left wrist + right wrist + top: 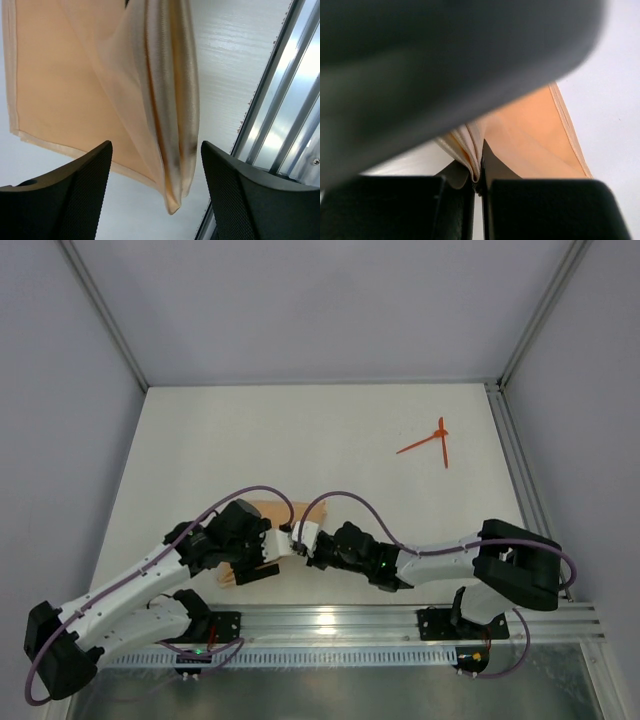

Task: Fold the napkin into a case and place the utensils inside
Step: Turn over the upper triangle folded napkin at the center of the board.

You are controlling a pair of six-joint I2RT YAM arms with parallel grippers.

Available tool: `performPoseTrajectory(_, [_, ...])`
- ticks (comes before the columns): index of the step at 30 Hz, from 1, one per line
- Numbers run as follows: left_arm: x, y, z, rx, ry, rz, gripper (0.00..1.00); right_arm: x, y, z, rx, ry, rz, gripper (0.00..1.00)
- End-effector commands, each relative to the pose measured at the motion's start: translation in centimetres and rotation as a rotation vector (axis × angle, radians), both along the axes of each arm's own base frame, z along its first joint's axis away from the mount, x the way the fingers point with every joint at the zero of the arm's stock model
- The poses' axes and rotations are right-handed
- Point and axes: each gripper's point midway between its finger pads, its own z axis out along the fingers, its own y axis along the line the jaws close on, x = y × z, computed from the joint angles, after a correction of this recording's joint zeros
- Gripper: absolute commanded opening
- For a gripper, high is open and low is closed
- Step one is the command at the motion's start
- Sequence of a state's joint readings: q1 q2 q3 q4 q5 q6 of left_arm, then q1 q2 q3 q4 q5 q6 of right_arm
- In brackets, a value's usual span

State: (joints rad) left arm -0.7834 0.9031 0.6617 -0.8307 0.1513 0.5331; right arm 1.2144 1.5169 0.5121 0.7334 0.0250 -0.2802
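The peach-orange napkin (272,510) lies near the table's front edge, mostly covered by both grippers. My right gripper (301,538) is shut on a bunched fold of the napkin (530,135), which is squeezed between its fingers (479,172). A lifted corner of the napkin (170,115) hangs as a ridged fold between the fingers of my left gripper (156,150), which stands open around the fold without touching it. The rest of the cloth (60,85) is partly lifted by my right gripper. The two orange-red utensils (436,441) lie crossed at the far right of the table, far from both grippers.
An aluminium rail (400,620) runs along the front edge behind the arm bases and shows close to the left gripper as the rail (280,120). White walls with metal posts enclose the white table (300,440). A dark blurred shape (445,60) fills the top of the right wrist view.
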Motion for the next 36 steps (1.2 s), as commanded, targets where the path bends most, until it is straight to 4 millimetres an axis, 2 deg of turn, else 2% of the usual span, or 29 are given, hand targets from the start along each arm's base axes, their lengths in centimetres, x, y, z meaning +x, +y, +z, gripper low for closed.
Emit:
performPoseTrajectory(1, [-0.7,-0.7,2.1,-0.059,0.018,-0.004,0.75,-0.7,0.6,1.0,-0.016,0.156,0.039,0.03])
performPoseTrajectory(6, [-0.7,-1.2,3.6,-0.105,0.011,0.011,0.8,0.8,0.6,2.4,-0.019,0.28,0.007,0.03])
performPoseTrajectory(11, [-0.3,-2.1,5.1,-0.161,-0.001,0.041,0.82,1.6,0.6,3.1,0.002,0.365,-0.011,0.03])
performPoseTrajectory(19, [3.6,-2.4,6.5,-0.188,-0.15,0.182,0.83,2.7,0.8,4.4,0.083,0.542,-0.037,0.03])
performPoseTrajectory(22, [5.3,-1.9,7.4,-0.188,-0.234,0.239,0.84,3.0,0.6,4.6,0.08,0.537,-0.038,0.03])
performPoseTrajectory(26, [4.1,-3.3,6.6,-0.223,-0.161,0.166,0.85,3.6,0.6,5.4,0.079,0.552,-0.053,0.03])
performPoseTrajectory(28, [3.0,-4.1,6.3,-0.247,-0.103,0.122,0.86,3.7,0.6,5.2,0.053,0.565,-0.066,0.03])
performPoseTrajectory(29, [2.8,-4.2,6.3,-0.253,-0.094,0.112,0.95,3.9,0.6,5.1,0.041,0.571,-0.073,0.03])
performPoseTrajectory(30, [2.8,-4.4,6.5,-0.26,-0.092,0.105,0.99,4.0,0.7,5.1,0.039,0.572,-0.076,0.03])
performPoseTrajectory(34, [1.6,-5.8,6.8,-0.31,-0.025,0.045,0.99,4.2,1.0,4.9,0.045,0.589,-0.082,0.03])
performPoseTrajectory(36, [1.3,-6.4,7.7,-0.346,-0.012,0.034,0.99,4.3,0.9,4.7,0.048,0.602,-0.094,0.03])
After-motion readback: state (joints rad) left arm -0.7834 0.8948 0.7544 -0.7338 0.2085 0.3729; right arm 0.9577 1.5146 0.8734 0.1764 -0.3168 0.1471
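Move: The napkin's raised near fold runs between the left hand's open fingers, its middle right under that hand and about 4 cm lower; the fold's loose end lies some 5 cm to the hand's left, 3 cm back and 6 cm below. The right hand holds the fold's upper end; from it the napkin's flat part has its middle about 6 cm ahead, 5 cm left and 8 cm below, and the far right corner lies about 11 cm ahead, 5 cm right and equally low. The right hand keeps its shut grip on the napkin and draws the held end up and forward, about 4 cm each way, over the flat part, rolling some 30 degrees so that its top goes forward. The left hand rises about 5 cm beside it with its fingers astride the fold, reaches forward a few centimetres and then comes half back while shifting about 4 cm right towards the right gripper, and spreads its fingers from about three-quarters to fully open. ##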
